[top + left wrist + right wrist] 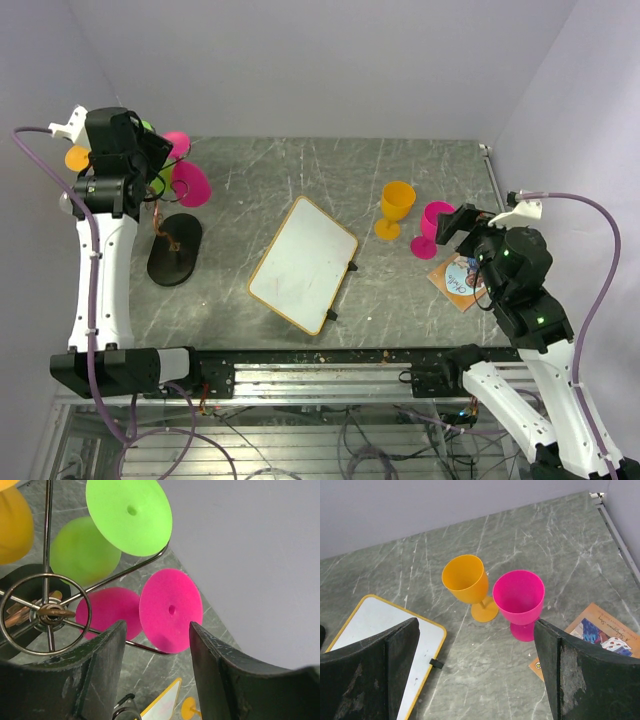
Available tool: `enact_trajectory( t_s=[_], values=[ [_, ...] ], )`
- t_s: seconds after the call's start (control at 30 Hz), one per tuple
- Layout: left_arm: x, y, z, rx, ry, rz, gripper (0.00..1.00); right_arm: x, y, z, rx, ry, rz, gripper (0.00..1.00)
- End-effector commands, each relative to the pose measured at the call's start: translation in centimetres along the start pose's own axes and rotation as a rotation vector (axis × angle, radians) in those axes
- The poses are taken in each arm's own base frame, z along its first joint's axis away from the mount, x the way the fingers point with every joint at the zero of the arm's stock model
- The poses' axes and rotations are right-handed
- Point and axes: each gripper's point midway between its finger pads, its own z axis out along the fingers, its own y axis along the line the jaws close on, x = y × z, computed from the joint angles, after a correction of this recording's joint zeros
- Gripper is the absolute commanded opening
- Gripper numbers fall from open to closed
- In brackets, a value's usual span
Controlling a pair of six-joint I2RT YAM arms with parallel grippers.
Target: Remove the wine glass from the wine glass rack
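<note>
The wine glass rack [175,252] stands at the far left on its black oval base, and its wire ring and hub [50,613] show from above. A pink wine glass [188,181] hangs upside down on one arm, its round foot [171,609] facing the left wrist camera. A green glass [129,514] and an orange glass [12,527] hang beside it. My left gripper [156,636] is open, its fingertips [111,642] flanking the lower edge of the pink foot without visibly touching it. My right gripper [476,650] is open and empty above the table at the right.
An orange glass [396,208] and a pink glass [433,229] stand upright on the table just ahead of the right gripper. A yellow-framed whiteboard [303,262] lies mid-table. A booklet [455,281] lies at the right. The walls are close behind the rack.
</note>
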Motion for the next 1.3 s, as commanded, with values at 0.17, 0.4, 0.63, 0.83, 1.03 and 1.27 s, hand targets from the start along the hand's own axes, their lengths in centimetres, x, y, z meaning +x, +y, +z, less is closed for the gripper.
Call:
enact_trajectory(
  t_s=[0.17,0.4,0.63,0.83,1.03,1.27],
  values=[
    [-2.1,0.1,1.7,-0.012,-0.092,-0.013,0.6,-0.6,-0.3,-0.2,0.011,-0.042,-0.003,0.96],
    [-1.6,0.2,2.7,-0.006,-0.077,-0.002,0.53,-0.6,-0.3,-0.1,0.014,-0.044,-0.003,0.96],
    [-1.2,0.2,3.4,-0.002,-0.055,0.014,0.44,-0.5,-0.4,0.0,0.021,-0.039,-0.004,0.96],
    [-1.5,0.5,3.1,-0.005,-0.072,0.018,0.39,-0.6,-0.5,0.1,0.027,-0.041,-0.003,0.96],
    [-0.9,0.3,3.7,0.025,-0.034,-0.003,0.35,-0.5,-0.5,0.1,0.026,-0.037,-0.004,0.96],
    [-1.0,0.1,3.6,0.036,-0.038,-0.009,0.3,-0.5,-0.4,0.1,0.026,-0.036,-0.002,0.96]
  ],
)
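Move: The left hand is empty and half open at the rack: the foot of the pink wine glass lies about 4 cm ahead, 1 cm to the right and 1 cm below its fingertips. The green glass's foot is some 6 cm ahead and 6 cm left, about level; the rack's hub is roughly 2 cm back, 6 cm left and slightly lower. From the idle right hand the pink foot lies about 15 cm ahead and 57 cm left, a little higher. The left hand eases forward about 3 cm, drifting some 1.5 cm left and sinking nearly 2 cm, with hardly any turn of the wrist, bringing its fingertips up to the foot of the pink glass still hanging in the rack. All the while the fingers close steadily from nearly two-thirds open to about a third, ending with one finger across the face of the foot and the other beside its rim; whether they already touch can't be made out. ##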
